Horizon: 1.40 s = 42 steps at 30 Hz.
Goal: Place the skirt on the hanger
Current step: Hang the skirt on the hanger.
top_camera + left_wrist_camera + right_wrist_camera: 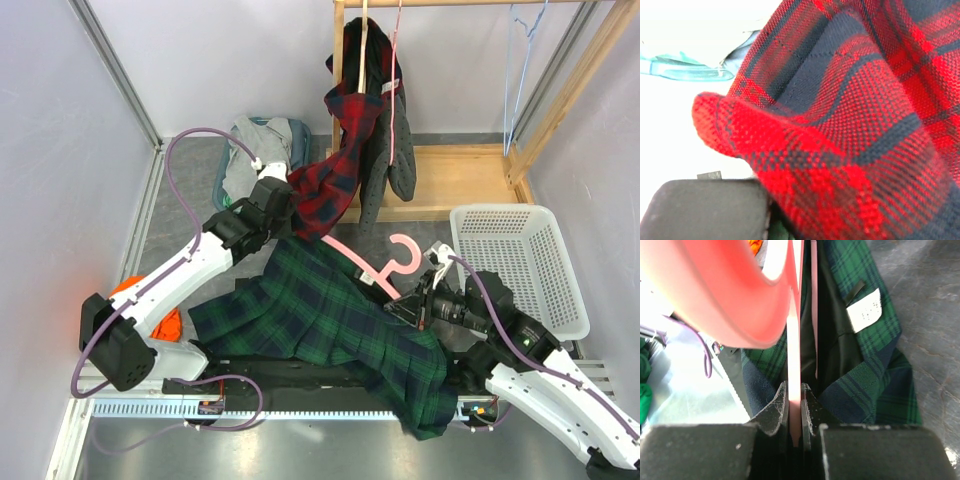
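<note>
The green plaid skirt [320,320] lies spread on the table between the two arms. The pink hanger [385,265] rests with its bar running into the skirt's waist opening, hook toward the rack. My right gripper [405,305] is shut on the hanger's thin pink bar [794,365]. The skirt's dark lining and white label [865,310] lie just beyond the right gripper [795,400]. My left gripper [285,222] sits at the skirt's far edge under a hanging red plaid garment [335,170]. That red cloth [850,125] fills the left wrist view. Only one dark finger [705,210] shows.
A wooden rack [450,170] at the back carries the red plaid garment, a dark jacket [390,120] and a blue hanger [520,60]. A white basket [520,265] stands at right. Grey clothes lie in a teal bin [255,150]. An orange item [165,320] lies at left.
</note>
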### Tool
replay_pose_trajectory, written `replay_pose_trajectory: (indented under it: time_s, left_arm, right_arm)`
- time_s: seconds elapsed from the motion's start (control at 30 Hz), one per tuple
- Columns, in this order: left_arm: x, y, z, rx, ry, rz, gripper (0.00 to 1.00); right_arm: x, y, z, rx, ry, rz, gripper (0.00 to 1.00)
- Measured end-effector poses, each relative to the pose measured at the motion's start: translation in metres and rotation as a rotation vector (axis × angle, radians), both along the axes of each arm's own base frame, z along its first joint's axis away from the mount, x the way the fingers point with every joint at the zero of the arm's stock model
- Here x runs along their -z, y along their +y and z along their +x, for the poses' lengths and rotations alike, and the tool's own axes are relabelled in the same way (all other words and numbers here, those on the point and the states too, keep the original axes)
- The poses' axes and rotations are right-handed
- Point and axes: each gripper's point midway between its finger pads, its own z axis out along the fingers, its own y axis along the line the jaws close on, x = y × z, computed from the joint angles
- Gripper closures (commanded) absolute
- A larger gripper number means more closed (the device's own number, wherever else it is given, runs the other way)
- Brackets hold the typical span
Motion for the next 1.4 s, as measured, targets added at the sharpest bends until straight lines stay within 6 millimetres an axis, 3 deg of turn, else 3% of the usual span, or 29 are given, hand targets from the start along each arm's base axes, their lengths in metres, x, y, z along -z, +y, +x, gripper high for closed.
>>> replay_pose_trajectory:
  time_s: [0.2,0.4,0.6,0.73,0.83,1.13,1.33,1.4]
  left_arm:
    - [-0.002,0.0,-0.001,0.027,0.0,0.02,0.98]
    - [-0.004,0.0,-0.005,0.053,-0.005,0.011,0.98]
    - [0.013,0.014,-0.027,0.061,0.021,0.001,0.98]
    - [0.031,0.023,-0.044,0.069,0.059,-0.004,0.98]
    - [0.033,0.029,-0.057,0.082,0.067,-0.017,0.98]
    - [-0.012,0.036,-0.102,0.186,-0.009,-0.149,0.98]
    - [-0.034,0.031,-0.135,0.312,-0.043,-0.251,0.98]
    - [-0.04,0.028,-0.143,0.349,-0.054,-0.282,0.88]
  right_arm:
    - [0.007,0.007,-0.005,-0.059,0.031,-0.022,1.0]
    - [0.031,0.014,-0.006,-0.103,0.123,-0.091,1.0]
    - [0.046,0.02,-0.011,-0.155,0.194,-0.128,1.0]
    - [0.041,0.027,-0.016,-0.196,0.181,-0.117,1.0]
    - [0.036,0.042,-0.019,-0.253,0.169,-0.128,1.0]
    - [0.042,0.085,-0.021,-0.346,0.11,-0.211,1.0]
    - [0.02,0.102,-0.013,-0.327,-0.003,-0.178,1.0]
    - [0.013,0.105,-0.012,-0.324,-0.028,-0.167,1.0]
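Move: The skirt's left waist corner is already in the left hand, and the pink hanger's free tip is roughly 3 cm back and 7 cm to the right of it; the red plaid shirt's hem hangs over the fingers, about 2 cm farther out and 5 cm right. From the right hand, which already grips the hanger beside its neck, that corner lies some 18 cm ahead and 25 cm left, with the hook 12 cm straight ahead. The skirt's waist corner, kept pinched in the left hand, is drawn back about 14 cm, dipping and then rising, while the wrist turns clockwise and its left side drops. Meanwhile the hanger, still gripped in the right hand, is driven about 10 cm left towards that corner inside the waist opening, swinging some 20 degrees counter-clockwise through a shallow dip. ##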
